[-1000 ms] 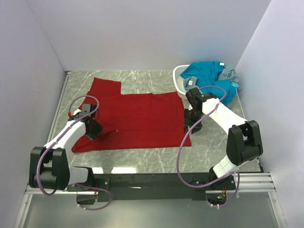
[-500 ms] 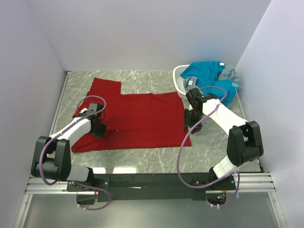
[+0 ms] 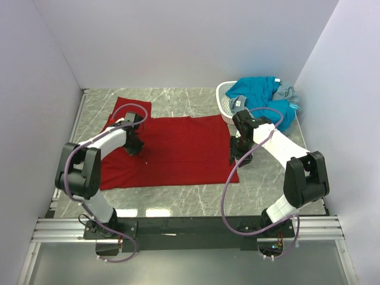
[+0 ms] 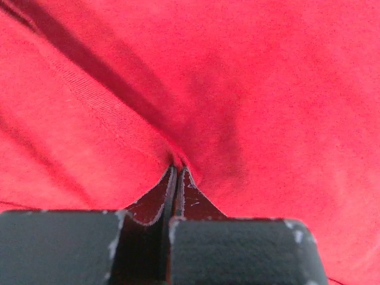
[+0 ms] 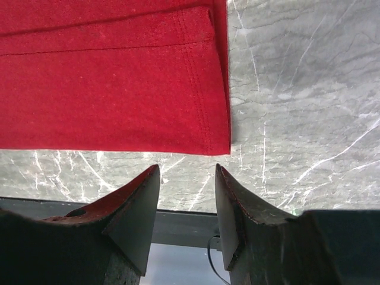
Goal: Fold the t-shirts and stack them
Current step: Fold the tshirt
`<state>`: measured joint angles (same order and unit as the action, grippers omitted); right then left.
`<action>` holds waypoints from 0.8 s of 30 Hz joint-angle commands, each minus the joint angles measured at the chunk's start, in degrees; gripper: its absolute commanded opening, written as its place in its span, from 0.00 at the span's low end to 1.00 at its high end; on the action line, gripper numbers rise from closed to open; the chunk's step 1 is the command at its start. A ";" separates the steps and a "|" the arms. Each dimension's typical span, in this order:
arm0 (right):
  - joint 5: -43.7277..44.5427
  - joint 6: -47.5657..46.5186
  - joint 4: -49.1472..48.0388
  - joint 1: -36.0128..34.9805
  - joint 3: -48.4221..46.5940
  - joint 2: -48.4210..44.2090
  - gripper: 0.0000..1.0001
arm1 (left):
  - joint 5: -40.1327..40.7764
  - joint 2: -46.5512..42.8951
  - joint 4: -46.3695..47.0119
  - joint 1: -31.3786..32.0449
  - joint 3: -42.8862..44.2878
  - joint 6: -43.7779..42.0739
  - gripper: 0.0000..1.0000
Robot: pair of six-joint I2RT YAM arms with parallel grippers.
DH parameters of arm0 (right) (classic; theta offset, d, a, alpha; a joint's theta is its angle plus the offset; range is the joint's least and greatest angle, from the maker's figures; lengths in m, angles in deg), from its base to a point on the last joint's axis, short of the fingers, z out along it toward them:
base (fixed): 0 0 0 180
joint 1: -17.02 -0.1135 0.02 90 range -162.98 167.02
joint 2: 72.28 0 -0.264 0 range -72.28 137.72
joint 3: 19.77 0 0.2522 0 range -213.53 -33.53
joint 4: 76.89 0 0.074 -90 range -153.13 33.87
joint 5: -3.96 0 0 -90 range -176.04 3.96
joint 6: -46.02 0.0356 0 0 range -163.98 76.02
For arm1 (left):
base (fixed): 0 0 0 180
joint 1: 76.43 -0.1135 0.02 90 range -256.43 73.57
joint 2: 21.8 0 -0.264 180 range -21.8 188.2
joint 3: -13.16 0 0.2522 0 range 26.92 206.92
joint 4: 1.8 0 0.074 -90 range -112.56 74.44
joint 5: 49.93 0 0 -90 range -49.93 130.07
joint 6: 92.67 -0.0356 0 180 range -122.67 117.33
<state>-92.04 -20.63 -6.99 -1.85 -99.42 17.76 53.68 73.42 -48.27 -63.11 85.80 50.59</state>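
A dark red t-shirt (image 3: 178, 148) lies spread flat on the marble table. My left gripper (image 3: 136, 148) is down on its left part, shut on a small pinched ridge of the red cloth (image 4: 178, 155), its jaws pressed together. My right gripper (image 3: 237, 159) hovers open at the shirt's near right corner (image 5: 219, 139), nothing between its fingers. Teal-blue and grey t-shirts (image 3: 264, 98) are heaped at the back right, spilling over a basket.
A white perforated basket (image 3: 224, 102) stands at the back right under the heap of shirts. Grey walls close in the left, back and right sides. The black mounting rail (image 3: 190, 225) runs along the near edge.
My left gripper has moved forward and to the right, across the red shirt, and has shut on a pinch of its cloth. The right arm has stayed still.
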 commanded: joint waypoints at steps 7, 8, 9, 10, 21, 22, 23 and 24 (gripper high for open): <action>-0.68 0.20 -1.47 -0.46 1.20 -1.09 0.50 | 2.83 4.27 -2.71 3.55 7.75 -1.23 0.01; -0.59 0.20 -1.73 -0.46 1.29 -1.09 0.50 | 3.00 4.45 -2.80 3.64 8.10 -0.96 0.03; -0.59 0.20 -1.91 -0.55 1.38 -1.18 0.50 | 3.79 4.45 -2.97 3.82 8.27 -0.52 0.06; -0.51 0.20 -2.00 -0.46 1.55 -1.18 0.50 | 4.14 4.36 -3.32 3.82 8.71 -0.26 0.12; -0.59 -2.87 -3.40 -2.22 -5.21 1.97 0.50 | 7.40 -1.17 -4.03 3.82 14.43 0.01 0.83; -0.33 -3.40 -3.32 -2.83 -6.87 2.59 0.50 | 7.83 -2.39 -4.12 3.82 14.78 -0.08 0.89; -0.15 -3.66 -3.84 -3.18 -7.58 3.21 0.50 | 9.06 -2.93 -4.12 3.82 14.52 -0.25 0.92; -0.07 -3.93 -4.19 -3.36 -8.37 4.43 0.50 | 9.50 -3.54 -4.12 3.56 13.99 -0.69 0.95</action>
<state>-92.76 -22.68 -9.31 -4.08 -103.90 20.51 59.69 74.95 -51.97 -59.46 97.66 50.74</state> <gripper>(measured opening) 0.500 0.924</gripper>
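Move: The left hand already pinches the tip of the folded-in flap of the red t-shirt just above the cloth; its laying spot is about 2 cm ahead, 2 cm to the right and 1 cm below. The far-left sleeve lies some 16 cm ahead and 1 cm left, the near-left corner about 13 cm back and 12 cm left. From the open right hand, the laying spot is roughly 37 cm left, 9 cm ahead and 6 cm below; the shirt's near-right corner is about 4 cm back, straight below. Forward and to its right the left hand carries the flap's tip a last 2 cm or so low over the shirt, then opens wide from shut, lets go and climbs away some 5 cm while still easing forward, the fingertips tilting slightly outward. The right hand, half open and empty, waits, then starts forward and left over the shirt's right side by about 3 cm, rising slightly. ##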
